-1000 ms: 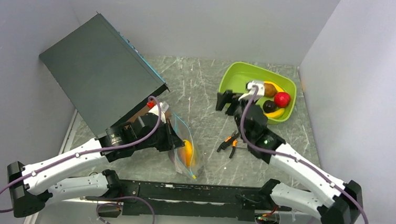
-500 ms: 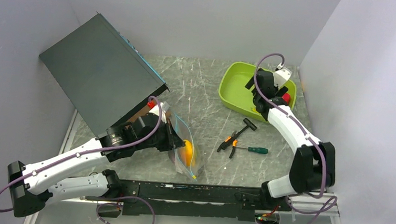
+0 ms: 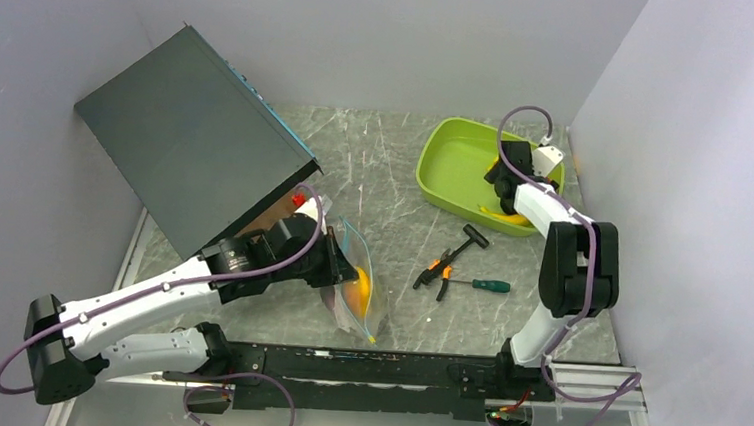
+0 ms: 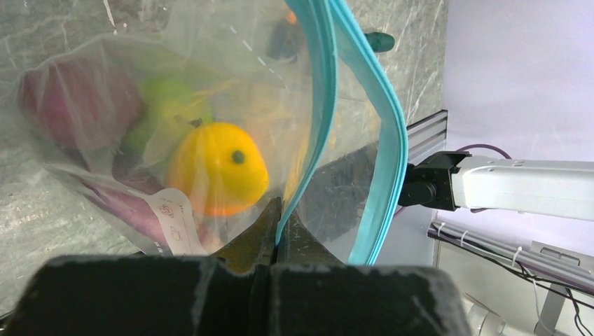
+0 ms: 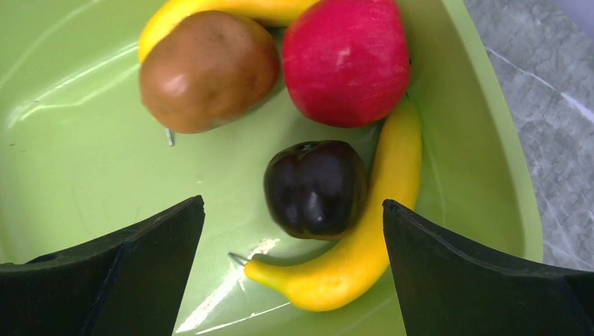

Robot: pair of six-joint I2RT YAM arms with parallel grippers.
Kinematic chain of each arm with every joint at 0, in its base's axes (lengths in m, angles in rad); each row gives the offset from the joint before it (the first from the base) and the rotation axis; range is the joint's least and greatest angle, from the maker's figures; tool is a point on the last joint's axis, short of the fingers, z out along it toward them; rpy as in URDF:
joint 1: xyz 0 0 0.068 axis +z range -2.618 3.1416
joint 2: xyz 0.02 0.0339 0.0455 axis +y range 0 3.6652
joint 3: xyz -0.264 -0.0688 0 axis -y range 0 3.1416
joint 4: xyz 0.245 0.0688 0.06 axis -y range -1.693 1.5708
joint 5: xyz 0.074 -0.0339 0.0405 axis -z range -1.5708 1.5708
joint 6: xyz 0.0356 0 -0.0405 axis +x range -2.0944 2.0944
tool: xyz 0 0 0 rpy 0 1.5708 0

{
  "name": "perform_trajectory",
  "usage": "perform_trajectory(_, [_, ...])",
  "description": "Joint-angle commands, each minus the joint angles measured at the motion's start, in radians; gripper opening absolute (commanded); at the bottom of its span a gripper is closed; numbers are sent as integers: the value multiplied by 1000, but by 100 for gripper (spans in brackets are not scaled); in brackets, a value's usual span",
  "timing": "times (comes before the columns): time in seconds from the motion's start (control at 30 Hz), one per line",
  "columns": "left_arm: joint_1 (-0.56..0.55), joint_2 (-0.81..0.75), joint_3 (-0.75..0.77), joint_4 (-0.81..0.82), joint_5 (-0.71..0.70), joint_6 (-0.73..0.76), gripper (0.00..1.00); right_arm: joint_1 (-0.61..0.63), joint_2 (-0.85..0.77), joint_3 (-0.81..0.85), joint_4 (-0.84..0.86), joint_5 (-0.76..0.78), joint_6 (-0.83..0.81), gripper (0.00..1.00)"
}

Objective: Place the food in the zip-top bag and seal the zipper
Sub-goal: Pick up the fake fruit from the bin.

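The zip-top bag (image 3: 353, 290) hangs at the table's near middle with its mouth open. My left gripper (image 4: 280, 218) is shut on one side of its blue-green zipper (image 4: 319, 105); the zipper's other side (image 4: 389, 140) bows away. An orange (image 4: 217, 168), a green apple (image 4: 168, 108) and a purple piece (image 4: 70, 98) lie inside the bag. My right gripper (image 5: 293, 204) stands open low over the lime-green tray (image 5: 70, 175). Its fingers straddle a dark plum (image 5: 315, 187) and a yellow banana (image 5: 364, 252). A brown pear (image 5: 209, 70) and a red fruit (image 5: 345, 59) lie just beyond.
Black-and-orange pliers (image 3: 437, 272), a green-handled screwdriver (image 3: 483, 285) and a small black tool (image 3: 471, 240) lie on the table between bag and tray (image 3: 447, 163). A large dark box (image 3: 193, 135) leans at the back left, close to my left arm.
My right arm has swung from above the pliers to the tray's far right and dropped in over the fruit, its jaws widening. My left arm has shifted slightly with the bag.
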Motion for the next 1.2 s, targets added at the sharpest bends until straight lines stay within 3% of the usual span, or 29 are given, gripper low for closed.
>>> perform_trajectory(0.0, [-5, 15, 21, 21, 10, -10, 0, -46, 56, 36, 15, -51, 27, 99])
perform_trajectory(0.43, [-11, 45, 21, 35, -1, -32, 0, -71, 154, 76, 30, -87, 20, 88])
perform_trajectory(0.73, [-26, 70, 1, 80, -20, -53, 0, -71, 191, 123, -1, -170, 49, 57])
perform_trajectory(1.07, [-34, 66, -4, 79, -18, -46, 0, -28, 36, 56, 18, -89, 65, 8])
perform_trajectory(1.17, [-35, 64, -9, 87, -12, -39, 0, -1, -27, 48, 18, -74, 57, 2])
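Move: The right hand is open over the bin, with the dark fruit about 7 cm below it, 2 cm ahead and 1 cm to its right. From the same hand the potato lies some 10 cm ahead and 1 cm left, the red apple 5 cm ahead and 7 cm right, and the lower banana 2 cm back and 3 cm right. From the left hand the dark fruit is roughly 28 cm ahead, 37 cm right and 15 cm lower. Right hand sinks about 6 cm, pinches the dark fruit and lifts nearly 4 cm; left keeps the bag. ##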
